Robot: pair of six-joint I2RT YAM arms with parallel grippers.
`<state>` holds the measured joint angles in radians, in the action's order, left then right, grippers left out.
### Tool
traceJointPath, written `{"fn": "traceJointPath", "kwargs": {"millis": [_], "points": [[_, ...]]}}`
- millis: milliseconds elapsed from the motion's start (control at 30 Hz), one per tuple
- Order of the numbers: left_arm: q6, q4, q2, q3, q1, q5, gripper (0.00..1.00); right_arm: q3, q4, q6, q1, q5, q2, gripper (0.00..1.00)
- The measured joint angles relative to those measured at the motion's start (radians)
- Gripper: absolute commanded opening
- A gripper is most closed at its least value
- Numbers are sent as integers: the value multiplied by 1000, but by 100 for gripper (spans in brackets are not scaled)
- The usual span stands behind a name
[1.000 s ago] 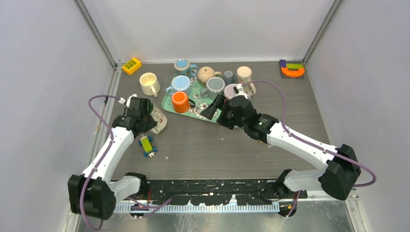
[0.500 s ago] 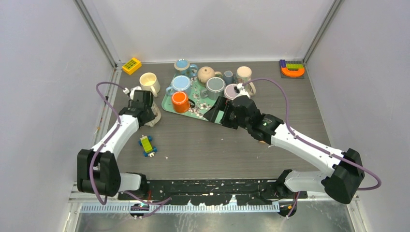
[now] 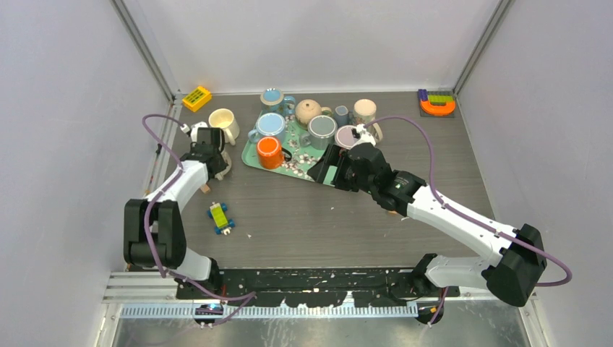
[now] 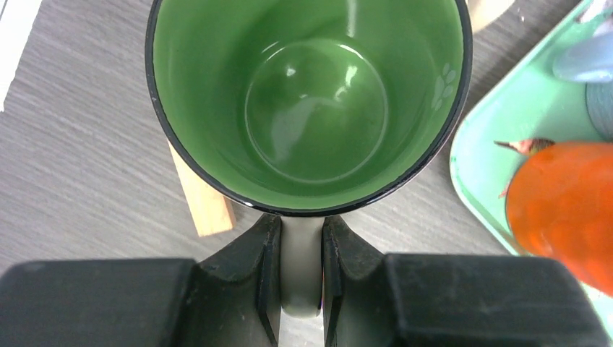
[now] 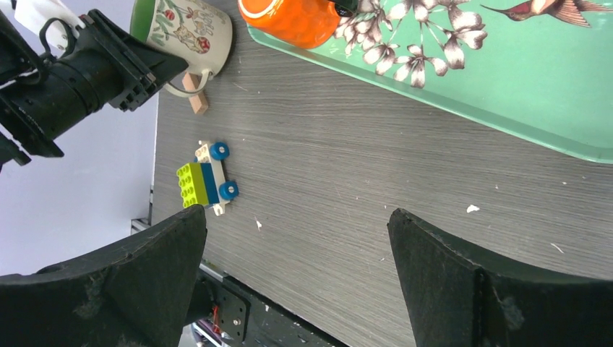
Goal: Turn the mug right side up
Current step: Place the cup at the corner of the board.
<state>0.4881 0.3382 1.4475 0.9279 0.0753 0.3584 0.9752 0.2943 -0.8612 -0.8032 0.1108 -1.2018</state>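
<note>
The mug point(image 4: 311, 101) is cream with a flower pattern outside and green inside. Its mouth faces my left wrist camera, with the table showing behind it. My left gripper point(image 4: 301, 224) is shut on the mug's grey handle, one finger on each side. In the top view the mug point(image 3: 225, 165) peeks out beside the left gripper point(image 3: 211, 150) at the table's left, next to the tray. The right wrist view shows the mug point(image 5: 189, 29) from the side. My right gripper point(image 5: 295, 217) stands wide open and holds nothing, hovering at the tray's near edge point(image 3: 325, 165).
A mint tray point(image 3: 249, 157) holds several mugs, with an orange mug point(image 3: 269, 152) nearest the held one. A cream mug point(image 3: 223, 124) stands behind my left gripper. A small wooden block point(image 4: 202, 199) lies by the mug. A brick car point(image 3: 221, 217) sits nearer the front.
My left arm has carried the mug away from me and leftward, off the spot near the brick car, swinging it round. The right gripper stayed open, edging slightly towards the tray.
</note>
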Motion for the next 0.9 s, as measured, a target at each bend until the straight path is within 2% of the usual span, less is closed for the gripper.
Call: {"fn": "traceJointPath", "kwargs": {"millis": [267, 500, 900], "points": [[-10, -35, 119, 68, -39, -6, 15, 0, 6, 21, 0, 29, 0, 100], [-27, -39, 205, 142, -63, -27, 30, 0, 6, 40, 0, 57, 7, 100], [-8, 16, 233, 215, -64, -92, 72, -6, 5, 78, 2, 95, 10, 100]]}}
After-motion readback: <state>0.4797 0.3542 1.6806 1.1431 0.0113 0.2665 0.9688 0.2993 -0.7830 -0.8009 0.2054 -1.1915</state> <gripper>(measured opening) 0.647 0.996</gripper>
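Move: The left hand holds the green-lined mug upright by its handle. The bare table spot for the mug is about 9 cm ahead of that hand, 4 cm to its left and 6 cm below. The cream mug stands 16 cm ahead and 2 cm right, the wooden block 2 cm back and 7 cm left, and the orange mug 6 cm ahead and 17 cm right. From the idle right hand the spot is roughly 16 cm ahead, 36 cm left and 18 cm below. Forward about 5 cm, veering slightly left and sinking some 2 cm, the left hand carries the green-lined mug to the table spot beside the cream mug, keeping its pinch on the handle. Near the end of that reach the fingers open well clear on both sides of the handle, and the hand eases a little to the right and starts to rise. ##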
